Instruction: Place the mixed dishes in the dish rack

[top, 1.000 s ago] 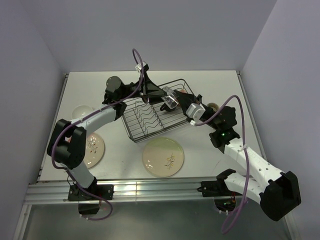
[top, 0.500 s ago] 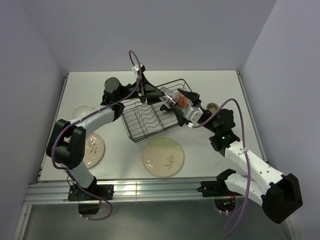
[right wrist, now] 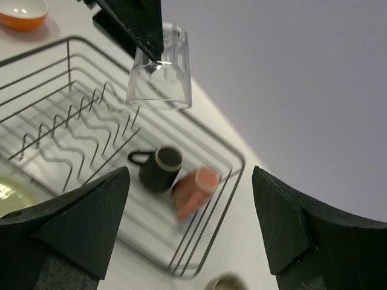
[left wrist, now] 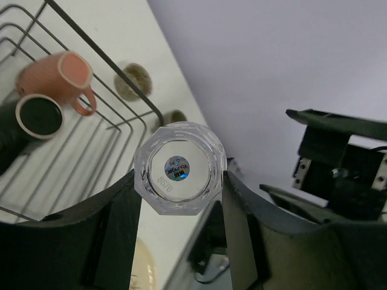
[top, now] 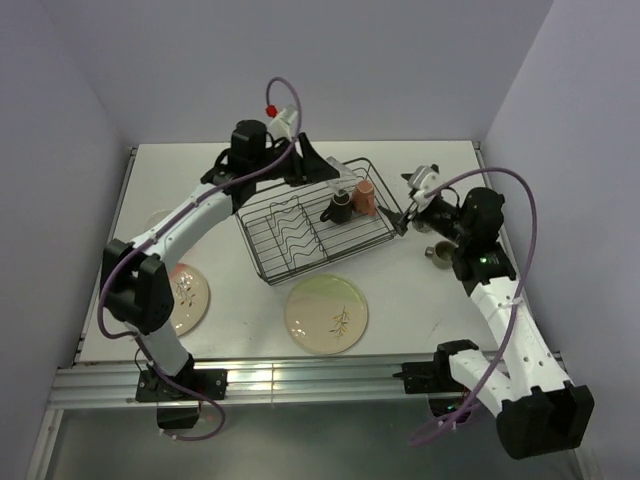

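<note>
My left gripper (left wrist: 179,181) is shut on the clear glass (left wrist: 179,167), holding it above the far side of the black wire dish rack (top: 290,255). In the right wrist view the glass (right wrist: 160,69) hangs mouth down. A pink mug (top: 364,198) lies on its side in the rack's right end, next to a dark mug (top: 338,208). My right gripper (top: 404,212) stands open just right of the rack with nothing between its fingers (right wrist: 78,223). A green-tinted plate (top: 326,313) and a pink-tinted plate (top: 190,295) lie on the table.
An olive mug (top: 438,255) stands on the table right of the rack, close under my right arm. An orange bowl (right wrist: 21,12) sits at the far left, mostly hidden by the left arm from above. Walls close in on three sides.
My right gripper has opened, let go of the clear glass and drawn back to the right. The left arm has moved slightly lower and farther back, still holding the glass.
</note>
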{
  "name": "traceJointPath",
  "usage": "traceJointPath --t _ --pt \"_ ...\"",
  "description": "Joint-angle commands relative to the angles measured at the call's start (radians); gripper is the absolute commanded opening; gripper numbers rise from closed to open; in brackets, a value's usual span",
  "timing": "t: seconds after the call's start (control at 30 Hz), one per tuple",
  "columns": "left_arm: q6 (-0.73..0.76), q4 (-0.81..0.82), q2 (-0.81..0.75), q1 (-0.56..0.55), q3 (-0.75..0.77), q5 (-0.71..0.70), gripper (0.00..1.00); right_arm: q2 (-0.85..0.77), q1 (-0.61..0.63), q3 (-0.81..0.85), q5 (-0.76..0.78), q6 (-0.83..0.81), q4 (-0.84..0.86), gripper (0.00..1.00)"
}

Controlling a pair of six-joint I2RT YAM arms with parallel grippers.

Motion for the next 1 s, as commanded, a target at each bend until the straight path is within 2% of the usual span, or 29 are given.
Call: traceJointPath --t 0.0,0.17,0.33,0.7,0.97 --pt "0.308 -0.232 0.099 -0.105 0.151 -0.213 0.0 0.044 -0.16 0.069 -0.169 0.153 -0.26 0.89" --pt "0.488 -0.312 0.243 -0.203 0.309 -0.351 0.0 0.064 -0.317 0.068 -0.242 0.247 -0.291 0.89" --pt "0.556 -0.32 0.3 -0.253 0.333 -0.449 0.0 0.052 -0.393 0.051 -0.252 0.267 -0.306 0.89" --pt "0.591 -0.258 0.372 -0.297 0.306 -0.531 0.0 0.066 -0.402 0.042 -0.261 0.33 -0.281 0.89" --pt "0.589 -0.257 0.473 -0.335 0.361 -0.551 0.0 0.051 -0.416 0.028 -0.252 0.387 -0.26 0.89"
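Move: My left hand holds the clear glass by its base. The free spot in the rack's near right part that it goes to lies about 10 cm to the right, 1 cm ahead and some 23 cm below. Of the mugs in the rack, the dark one is about 5 cm ahead and 3 cm right of this hand, the pink one 8 cm ahead and 10 cm right, both some 22 cm down. From my right hand the spot is roughly 8 cm ahead, 6 cm left and 24 cm below. I swing the glass right over the rack with my left hand and then straight down, about 10 cm across and 19 cm down, easing off briefly before sinking again beside the two mugs. On the way I tip the fingers some 40 degrees downward so the mouth points at the rack floor, keeping my grip. My open right hand backs off about 8 cm to the right and 6 cm down, tilting down, towards the small brown bowl. ##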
